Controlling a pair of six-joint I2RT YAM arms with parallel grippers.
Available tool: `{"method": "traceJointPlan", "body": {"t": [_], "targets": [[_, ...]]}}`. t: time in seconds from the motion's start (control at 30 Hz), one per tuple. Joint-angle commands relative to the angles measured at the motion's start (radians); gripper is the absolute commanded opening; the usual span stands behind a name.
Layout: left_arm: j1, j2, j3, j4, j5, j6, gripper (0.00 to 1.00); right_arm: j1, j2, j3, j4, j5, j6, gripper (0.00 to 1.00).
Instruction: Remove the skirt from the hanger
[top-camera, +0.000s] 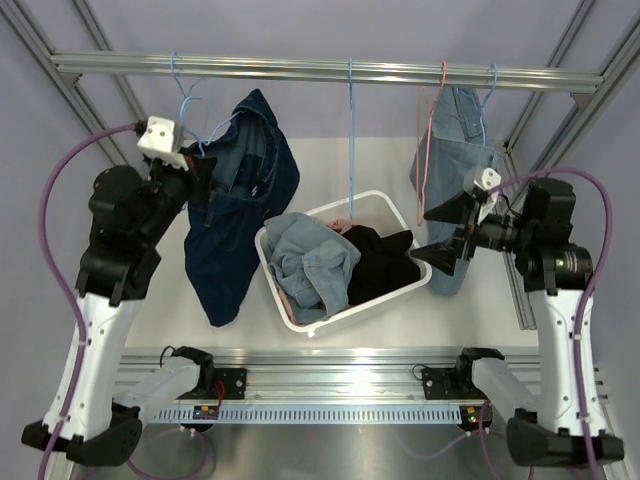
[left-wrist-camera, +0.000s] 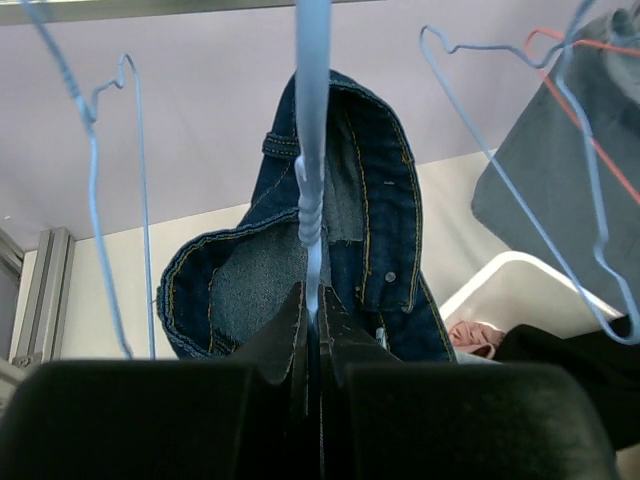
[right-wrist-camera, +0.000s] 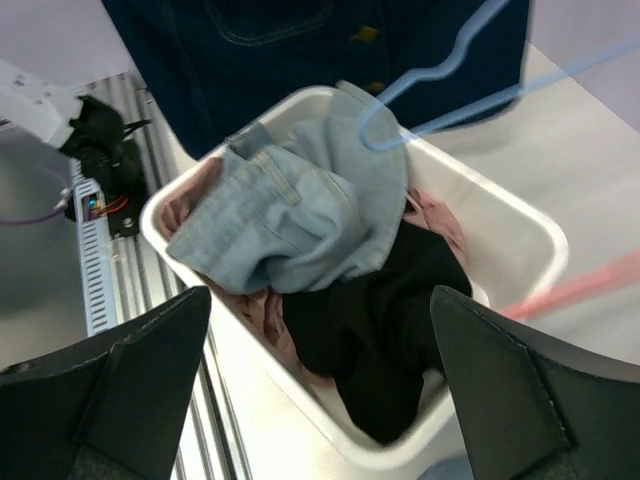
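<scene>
The dark denim skirt (top-camera: 240, 230) hangs at the left of the rail from a light blue wire hanger (top-camera: 185, 95). My left gripper (top-camera: 200, 165) sits at the skirt's waistband. In the left wrist view the left gripper (left-wrist-camera: 315, 292) is shut on the neck of the hanger (left-wrist-camera: 311, 120), with the skirt (left-wrist-camera: 370, 200) draped just behind it. My right gripper (top-camera: 432, 233) is open and holds nothing, hovering at the right end of the white basket (top-camera: 400, 205). Seen from the right wrist, the right gripper (right-wrist-camera: 320, 300) spans the basket (right-wrist-camera: 530, 225), and the skirt (right-wrist-camera: 280, 50) is beyond it.
The basket holds a light denim garment (top-camera: 315, 260), a black one (top-camera: 380, 262) and a pink one. A metal rail (top-camera: 320, 68) runs across the top. An empty blue hanger (top-camera: 351, 130) hangs mid-rail. A lighter denim garment (top-camera: 455, 150) hangs at the right, next to a pink hanger (top-camera: 428, 140).
</scene>
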Motion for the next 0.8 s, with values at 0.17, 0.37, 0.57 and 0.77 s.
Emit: {"method": "traceJointPlan", "body": {"t": [0.17,0.37,0.57,0.77], "targets": [[0.003,-0.32,-0.154,0.009,-0.006,-0.106,0.0,0.614,0.306,0.495,-0.157,0.668,0.021,0.99],[0.002,-0.53,-0.331,-0.025,-0.006,-0.209,0.0,0.972,0.693,0.888,-0.158,1.035,0.09,0.99],[0.003,-0.608,-0.39,-0.076,0.032,-0.249,0.0,1.13,0.933,1.074,0.06,1.35,0.21,0.99],[0.003,-0.636,-0.396,-0.122,0.046,-0.251,0.0,1.133,1.068,1.139,0.114,1.356,0.224,0.99]]}}
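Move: The dark denim skirt hangs on the hanger my left fingers already grip, its waistband roughly 8 cm ahead, 6 cm right and 7 cm below; an empty blue hanger hangs about 12 cm ahead and 4 cm left, a bit lower. From my right hand the waistband is some 30 cm left, 16 cm ahead and slightly higher; the middle blue hanger is about 13 cm left, 19 cm ahead, roughly level, the basket 15 cm left, 7 cm ahead, well below. I sweep my open right hand about 30 cm left over the basket to the skirt's waistband, rising a little before sinking, edging forward later and tipping its fingers down some 20 degrees. Meanwhile my left hand keeps its pinch on the hanger, drawing it back about 13 cm from the rail, then down 9 cm, with a slight roll. ##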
